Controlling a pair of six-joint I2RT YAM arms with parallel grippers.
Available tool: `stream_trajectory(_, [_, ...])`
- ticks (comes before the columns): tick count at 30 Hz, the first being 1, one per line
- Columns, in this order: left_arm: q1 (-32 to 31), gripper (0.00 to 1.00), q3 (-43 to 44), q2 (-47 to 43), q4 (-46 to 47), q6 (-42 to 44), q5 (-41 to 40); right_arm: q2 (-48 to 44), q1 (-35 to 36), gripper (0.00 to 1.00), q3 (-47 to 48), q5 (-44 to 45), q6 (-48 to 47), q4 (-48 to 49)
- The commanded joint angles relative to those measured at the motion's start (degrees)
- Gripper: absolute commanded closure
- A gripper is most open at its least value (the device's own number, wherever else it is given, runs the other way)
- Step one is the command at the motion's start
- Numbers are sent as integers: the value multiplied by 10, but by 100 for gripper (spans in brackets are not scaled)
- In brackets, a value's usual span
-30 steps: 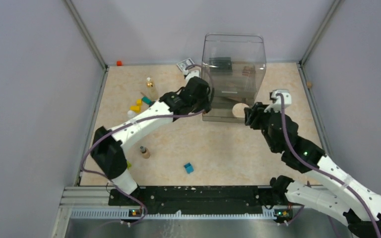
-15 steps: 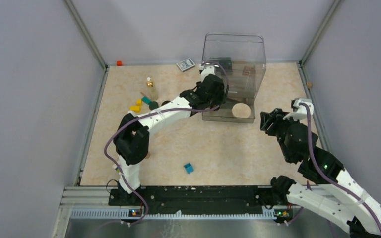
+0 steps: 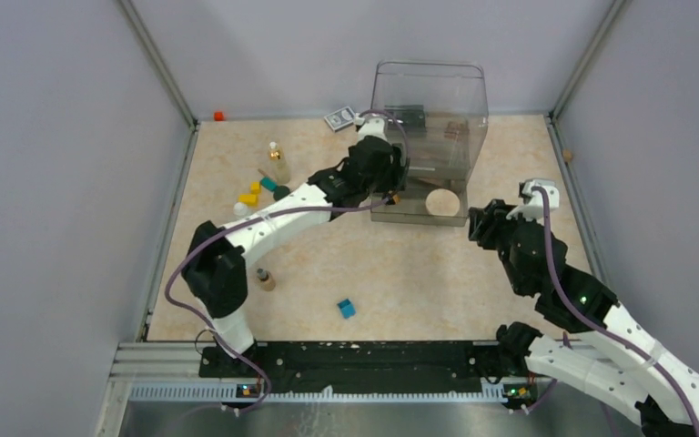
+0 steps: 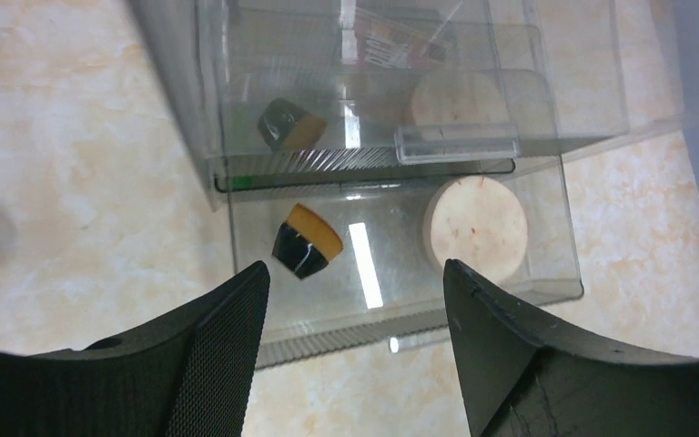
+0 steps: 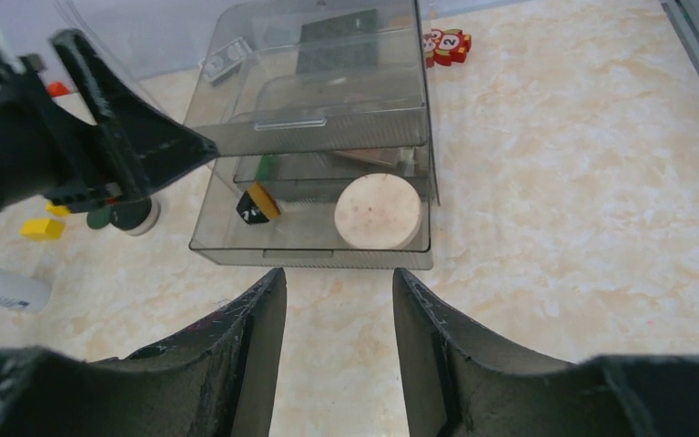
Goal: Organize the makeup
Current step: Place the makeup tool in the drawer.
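A clear organizer (image 3: 430, 109) stands at the back with its bottom drawer (image 3: 417, 217) pulled out. In the drawer lie a beige round disc (image 4: 476, 228) and a small black-and-gold makeup piece (image 4: 307, 241). My left gripper (image 4: 355, 282) hangs open just above the drawer's front left part, holding nothing. My right gripper (image 5: 339, 282) is open and empty, a little in front of the drawer (image 5: 309, 248). A dark square palette (image 3: 405, 116) and a pinkish checkered palette (image 3: 455, 130) sit inside the organizer. A gold-capped clear bottle (image 3: 278, 164), a tan tube (image 3: 264, 279) and a white bottle (image 5: 0, 287) stay on the table.
A blue cube (image 3: 346, 309) lies near the front middle. Yellow and green blocks (image 3: 255, 191) and a dark round piece (image 5: 127, 217) sit left of the organizer. A grey patterned card box (image 3: 339, 118) lies at the back. Walls close in three sides.
My left gripper's jaws have widened over the drawer, and the black-and-gold piece now lies loose in it. My right gripper has backed away from the drawer front to the right.
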Motion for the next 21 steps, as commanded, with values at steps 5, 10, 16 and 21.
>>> stream_trajectory(5, [3,24,-147,-228,15,64,-86,26,-4,54,-2,-32,-16,41])
stream_trajectory(10, [63,24,-188,-308,-39,56,-110,41,-4,54,-8,-44,-21,57])
stream_trajectory(16, [231,24,-180,-342,-59,35,-27,63,-3,54,-10,-67,-21,69])
stream_trajectory(21, [334,24,-93,-278,-91,27,24,67,-4,54,-10,-73,-27,72])
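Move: The left gripper is open and empty, with the makeup brush already lying in the drawer about 6 cm ahead, 2 cm to its left and some 16 cm below. The black jar lies about 24 cm to this gripper's left and 6 cm ahead, 17 cm down; the green lid is 6 cm farther left, level with the jar. From the right gripper, the drawer front is 13 cm ahead, 11 cm left and 25 cm down, and the round puff 19 cm ahead, 5 cm left, nearly as low. Lift the open left gripper about 9 cm while drawing back a little, then swing it some 28 cm left, away from the drawer and across to the black jar's side of the table, coming forward again and turning about 30 degrees counter-clockwise. Meanwhile, ease the right gripper some 4 cm left and slightly down towards the drawer front, its half-open fingers unchanged. ##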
